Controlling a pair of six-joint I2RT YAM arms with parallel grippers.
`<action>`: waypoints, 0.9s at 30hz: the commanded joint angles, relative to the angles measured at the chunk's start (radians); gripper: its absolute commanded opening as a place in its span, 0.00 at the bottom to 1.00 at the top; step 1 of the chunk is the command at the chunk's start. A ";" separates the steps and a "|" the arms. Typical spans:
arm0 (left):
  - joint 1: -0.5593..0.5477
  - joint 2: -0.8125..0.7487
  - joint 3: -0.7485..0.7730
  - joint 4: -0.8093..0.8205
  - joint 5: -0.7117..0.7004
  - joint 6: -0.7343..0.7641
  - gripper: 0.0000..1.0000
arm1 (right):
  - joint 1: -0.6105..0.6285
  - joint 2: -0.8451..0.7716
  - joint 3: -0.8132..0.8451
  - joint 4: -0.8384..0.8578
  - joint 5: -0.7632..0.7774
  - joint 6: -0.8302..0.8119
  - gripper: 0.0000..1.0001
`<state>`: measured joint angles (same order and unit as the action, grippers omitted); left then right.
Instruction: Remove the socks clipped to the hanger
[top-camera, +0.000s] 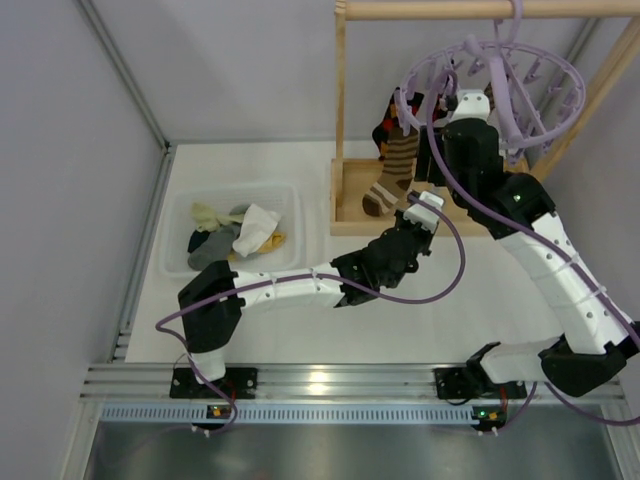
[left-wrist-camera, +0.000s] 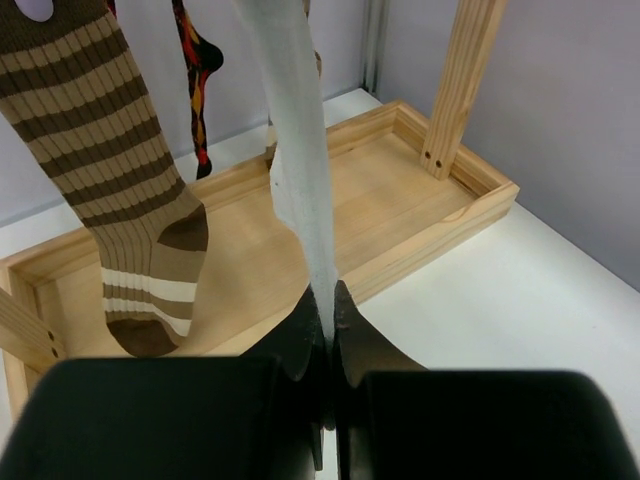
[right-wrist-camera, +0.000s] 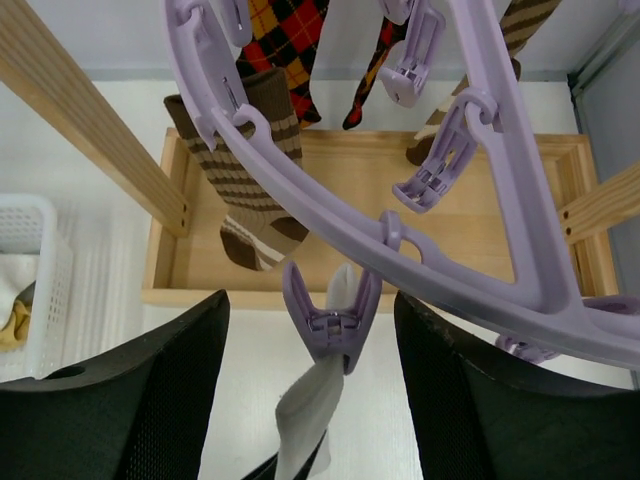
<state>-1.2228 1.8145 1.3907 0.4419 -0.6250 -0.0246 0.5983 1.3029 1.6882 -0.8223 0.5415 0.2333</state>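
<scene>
The lavender hanger (top-camera: 572, 75) hangs from the wooden rack's top bar. A white sock (left-wrist-camera: 295, 150) dangles from one clip peg (right-wrist-camera: 335, 320), and my left gripper (left-wrist-camera: 331, 300) is shut on its lower end. My right gripper (right-wrist-camera: 312, 300) is up at the ring with its jaws open on either side of that peg, touching neither side. A brown-and-tan striped sock (left-wrist-camera: 110, 150) and a red, black and orange diamond-patterned sock (right-wrist-camera: 285, 30) stay clipped further back. In the top view the left gripper (top-camera: 425, 205) sits below the right gripper (top-camera: 465, 105).
The wooden rack's base tray (left-wrist-camera: 430, 215) lies under the hanging socks, with upright posts (left-wrist-camera: 465, 80) at its ends. A white basket (top-camera: 180, 215) holding several loose socks stands on the table to the left. A wall runs close on the right.
</scene>
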 joint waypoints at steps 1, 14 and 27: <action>-0.009 -0.040 -0.002 0.037 0.031 -0.014 0.00 | -0.028 -0.004 -0.018 0.118 0.040 0.031 0.64; -0.014 -0.035 -0.010 0.037 0.036 -0.014 0.00 | -0.072 -0.027 -0.094 0.261 0.075 0.026 0.48; -0.012 -0.056 -0.050 0.037 0.021 -0.037 0.00 | -0.080 -0.056 -0.136 0.291 0.051 0.014 0.03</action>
<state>-1.2289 1.8141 1.3705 0.4419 -0.5995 -0.0319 0.5381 1.2758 1.5558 -0.6044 0.5919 0.2546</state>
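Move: The clip holding the white sock is just in front of the right fingers, about 3 cm ahead, 2 cm to the right and 1 cm below them. The striped sock hangs some 7 cm ahead, 9 cm left and 9 cm below the right hand; the plaid sock is farther out, about 15 cm ahead, 8 cm left and 8 cm below. From the left hand, already gripping the white sock's lower part, the clip is roughly 10 cm up, 5 cm ahead and 1 cm right. The right hand eases its open fingers forward and a little right, about 3 cm in all, around the purple clip under the hanger's rim, yawing a few degrees clockwise and tipping slightly up. As it comes to a stop, its fingers close from well open to about a quarter and pinch the clip's arms from both sides, while the left hand keeps its hold on the white sock nearly in place and sinks about 1 cm at the end. ##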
